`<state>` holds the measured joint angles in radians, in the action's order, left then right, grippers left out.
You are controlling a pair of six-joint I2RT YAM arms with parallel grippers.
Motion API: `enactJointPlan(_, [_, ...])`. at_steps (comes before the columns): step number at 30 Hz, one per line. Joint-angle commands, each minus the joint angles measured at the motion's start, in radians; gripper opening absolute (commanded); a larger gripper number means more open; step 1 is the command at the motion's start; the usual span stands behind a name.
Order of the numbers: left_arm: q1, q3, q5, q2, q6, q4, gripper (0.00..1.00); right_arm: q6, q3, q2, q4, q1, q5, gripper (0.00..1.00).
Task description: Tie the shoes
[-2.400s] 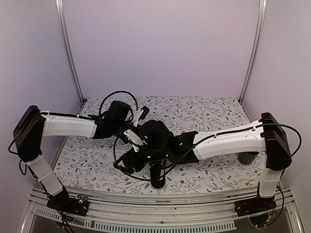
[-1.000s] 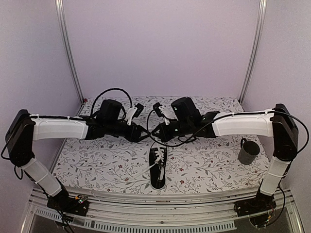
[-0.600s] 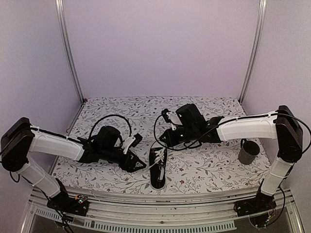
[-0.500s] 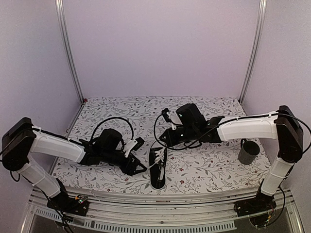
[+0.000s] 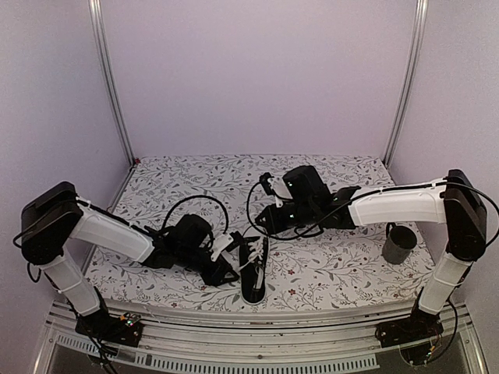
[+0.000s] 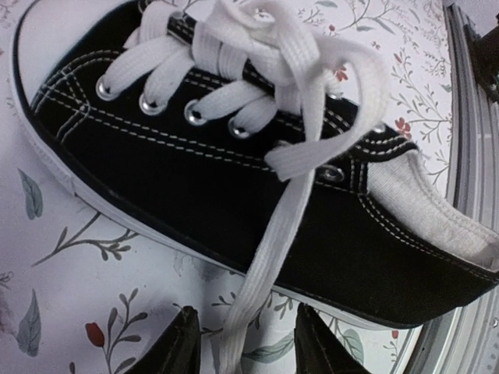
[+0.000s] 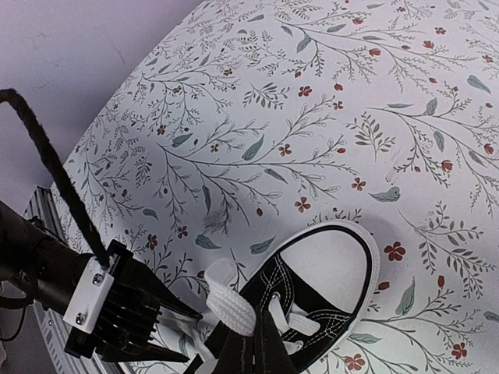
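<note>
The black sneaker [image 5: 253, 273] with white sole and toe cap lies on the floral mat, toe pointing away from the arm bases. My left gripper [image 5: 228, 272] sits low on the mat at the shoe's left side, open. In the left wrist view one loose white lace [image 6: 269, 234] runs down off the shoe [image 6: 195, 179] between the two fingertips [image 6: 185, 343], with a gap on both sides. My right gripper [image 7: 258, 312] hovers above the toe cap [image 7: 327, 265], shut on the folded end of the other lace [image 7: 227, 308].
A dark grey mug [image 5: 399, 245] stands on the mat at the right, by the right arm's elbow. The metal rail [image 6: 468, 179] at the table's near edge runs just behind the shoe's heel. Cables loop over both wrists.
The left arm has dropped from mid-table height to the mat and slid right up against the shoe. The right gripper has lowered slightly and moved sideways to the toe and shut on its lace.
</note>
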<state>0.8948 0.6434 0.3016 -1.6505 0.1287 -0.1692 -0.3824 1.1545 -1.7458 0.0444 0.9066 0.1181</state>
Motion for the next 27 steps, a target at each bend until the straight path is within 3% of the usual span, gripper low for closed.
enactJointPlan(1, [0.024, 0.039, -0.026, -0.051, -0.034, -0.001, 0.4, -0.009, -0.007, 0.038, -0.022, -0.006, -0.002, 0.02])
enactJointPlan(7, [0.032, 0.048, -0.064, -0.082, -0.035, -0.016, 0.29, -0.009, -0.009, 0.048, -0.023, -0.007, -0.003, 0.02])
enactJointPlan(14, [0.044, 0.036, -0.111, -0.058, -0.002, -0.013, 0.0, -0.017, -0.029, 0.067, -0.025, -0.009, -0.031, 0.02])
enactJointPlan(21, [0.036, 0.011, -0.295, 0.043, 0.118, 0.047, 0.0, -0.092, -0.091, 0.157, 0.02, -0.038, -0.114, 0.02])
enactJointPlan(27, [0.008, -0.03, -0.366, 0.111, 0.235, 0.106, 0.0, -0.229, -0.254, 0.272, 0.039, -0.1, -0.159, 0.02])
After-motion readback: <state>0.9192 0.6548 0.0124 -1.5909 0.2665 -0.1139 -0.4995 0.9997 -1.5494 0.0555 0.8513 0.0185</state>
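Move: The loose lace tail hanging over the shoe's left side lies practically between the left hand's open fingers, about 1 cm to the right and 1 cm lower; from that hand the shoe's middle is some 6 cm right and 1 cm ahead, about level, and the knot 6 cm ahead, 6 cm right and 5 cm up. The right hand already holds the other lace strand; the knot lies about 5 cm back, 2 cm left and 7 cm below it, the toe cap 3 cm ahead, 3 cm left and 12 cm below. The lace tail is pinched by the left hand, which eases about 1 cm down and right and shuts fully on it, then draws it forward and left by some 3 cm each, rising a little and turning about 15 degrees counter-clockwise. The right hand keeps its strand, barely moving at first, then pulls about 6 cm right and 2 cm up, away from the knot, turning clockwise. ##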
